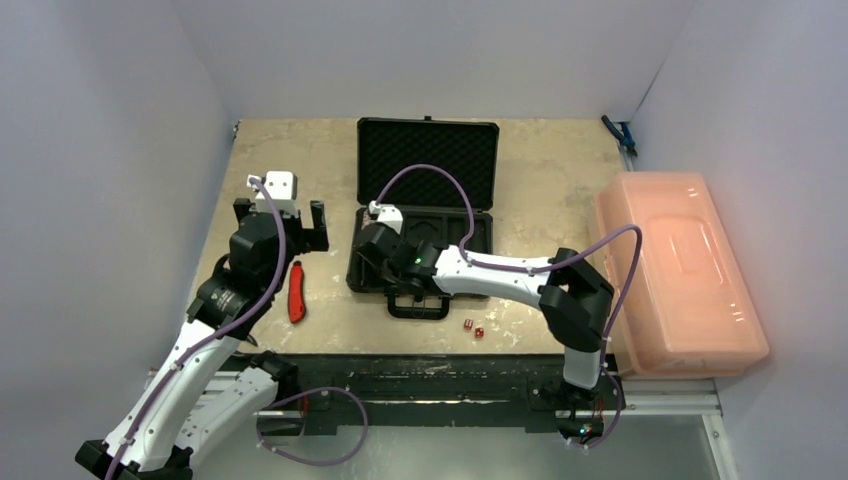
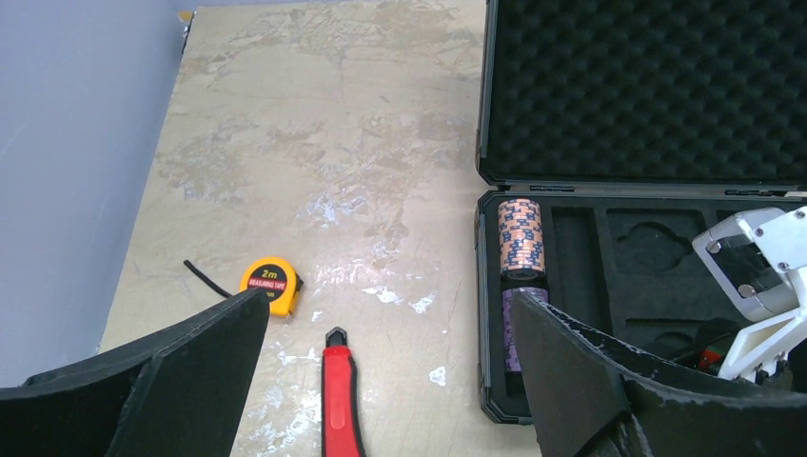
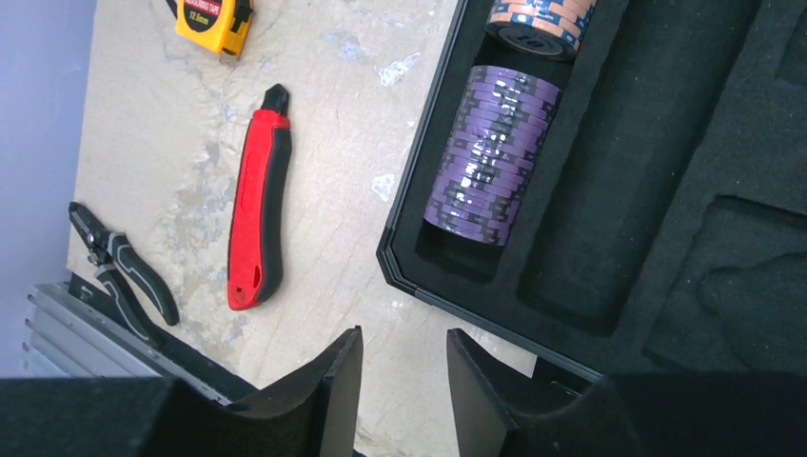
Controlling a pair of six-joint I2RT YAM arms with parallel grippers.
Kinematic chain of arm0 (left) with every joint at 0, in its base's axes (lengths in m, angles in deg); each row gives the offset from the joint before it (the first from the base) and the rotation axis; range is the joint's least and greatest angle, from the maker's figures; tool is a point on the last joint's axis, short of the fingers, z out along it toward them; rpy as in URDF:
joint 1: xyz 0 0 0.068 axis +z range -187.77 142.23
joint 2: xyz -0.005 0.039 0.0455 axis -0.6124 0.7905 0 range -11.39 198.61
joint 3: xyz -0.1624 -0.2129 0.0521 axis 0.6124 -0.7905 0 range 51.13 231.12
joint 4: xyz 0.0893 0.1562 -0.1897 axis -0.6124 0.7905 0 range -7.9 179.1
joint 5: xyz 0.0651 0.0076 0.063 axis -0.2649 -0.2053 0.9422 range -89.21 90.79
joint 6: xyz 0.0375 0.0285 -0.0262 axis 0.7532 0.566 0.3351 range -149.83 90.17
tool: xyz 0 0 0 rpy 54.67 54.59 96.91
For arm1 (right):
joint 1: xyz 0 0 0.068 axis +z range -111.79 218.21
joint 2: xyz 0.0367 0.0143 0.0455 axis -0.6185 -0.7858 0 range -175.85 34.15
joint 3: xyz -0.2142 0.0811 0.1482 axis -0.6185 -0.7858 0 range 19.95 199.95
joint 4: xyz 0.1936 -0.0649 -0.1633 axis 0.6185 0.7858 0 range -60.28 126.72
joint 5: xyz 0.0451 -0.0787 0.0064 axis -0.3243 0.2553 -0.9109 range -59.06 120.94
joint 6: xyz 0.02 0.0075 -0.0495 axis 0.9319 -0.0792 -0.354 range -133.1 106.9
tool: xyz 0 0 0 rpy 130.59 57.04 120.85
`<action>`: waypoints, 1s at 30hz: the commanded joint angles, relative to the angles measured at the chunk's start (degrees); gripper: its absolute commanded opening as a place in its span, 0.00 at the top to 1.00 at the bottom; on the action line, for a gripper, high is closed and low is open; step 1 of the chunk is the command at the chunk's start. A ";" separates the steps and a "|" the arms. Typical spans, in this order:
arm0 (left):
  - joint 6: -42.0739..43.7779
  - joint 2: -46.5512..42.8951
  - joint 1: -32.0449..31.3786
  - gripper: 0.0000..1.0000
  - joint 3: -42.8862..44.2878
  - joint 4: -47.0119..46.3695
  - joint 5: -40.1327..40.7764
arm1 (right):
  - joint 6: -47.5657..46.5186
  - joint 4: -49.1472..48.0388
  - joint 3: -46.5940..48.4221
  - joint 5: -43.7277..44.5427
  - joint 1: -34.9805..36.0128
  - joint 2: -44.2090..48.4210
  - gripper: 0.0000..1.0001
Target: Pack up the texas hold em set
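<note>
The black briefcase [image 1: 428, 160] lies open at the table's middle, foam lid up, moulded tray [image 3: 666, 190] toward me. In the tray's left slot lie an orange chip stack [image 2: 521, 236] and a purple chip stack [image 3: 490, 157]. Two red dice [image 1: 473, 328] sit on the table in front of the case. My right gripper [image 3: 404, 343] hovers over the table at the case's front left corner, open by a narrow gap, nothing between its fingers. My left gripper [image 2: 388, 314] hangs wide open and empty left of the case, above the red-handled knife [image 2: 340, 400].
A yellow tape measure [image 2: 270, 284] lies left of the case beyond the knife. Black-handled pliers [image 3: 124, 271] rest near the table's front edge. A large translucent pink bin [image 1: 680, 270] fills the right side. Blue-handled pliers [image 1: 618, 130] lie at the far right corner.
</note>
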 commanded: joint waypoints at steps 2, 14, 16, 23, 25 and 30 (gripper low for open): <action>0.86 -0.58 0.25 0.01 1.58 -0.83 0.50 | -0.75 -1.46 1.37 0.36 -0.35 -0.42 0.64; 0.94 -0.41 0.25 0.01 1.49 -0.88 0.63 | -0.27 -1.19 3.66 0.46 -0.45 -4.00 0.91; 1.03 -0.33 0.25 0.02 1.54 -0.83 0.68 | -0.59 -1.12 4.34 0.64 -0.52 -4.82 0.94; 1.06 0.15 0.25 0.02 1.49 -0.97 0.67 | -0.71 -1.06 5.75 0.79 -1.84 -7.03 0.97; 1.10 0.33 0.25 0.02 1.49 -0.92 0.55 | -0.70 -1.35 5.66 1.05 -2.50 -7.29 0.97; 1.13 0.60 0.25 0.02 1.49 -1.04 0.44 | -1.28 -1.79 6.40 0.93 -4.43 -8.56 0.97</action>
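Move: The purple chips lie in the case's left slot about 7 cm ahead of the right hand, straight in line and some 7 cm below it. The orange chips are in the same slot, 8 cm beyond the purple ones. The red knife lies on the table level with this hand, about 14 cm to its left. From the left hand, the purple chips are roughly 3 cm ahead, 13 cm right and 22 cm below. The right hand shuts, sinks about 4 cm, then edges 3 cm forward to the purple chips' near end. ##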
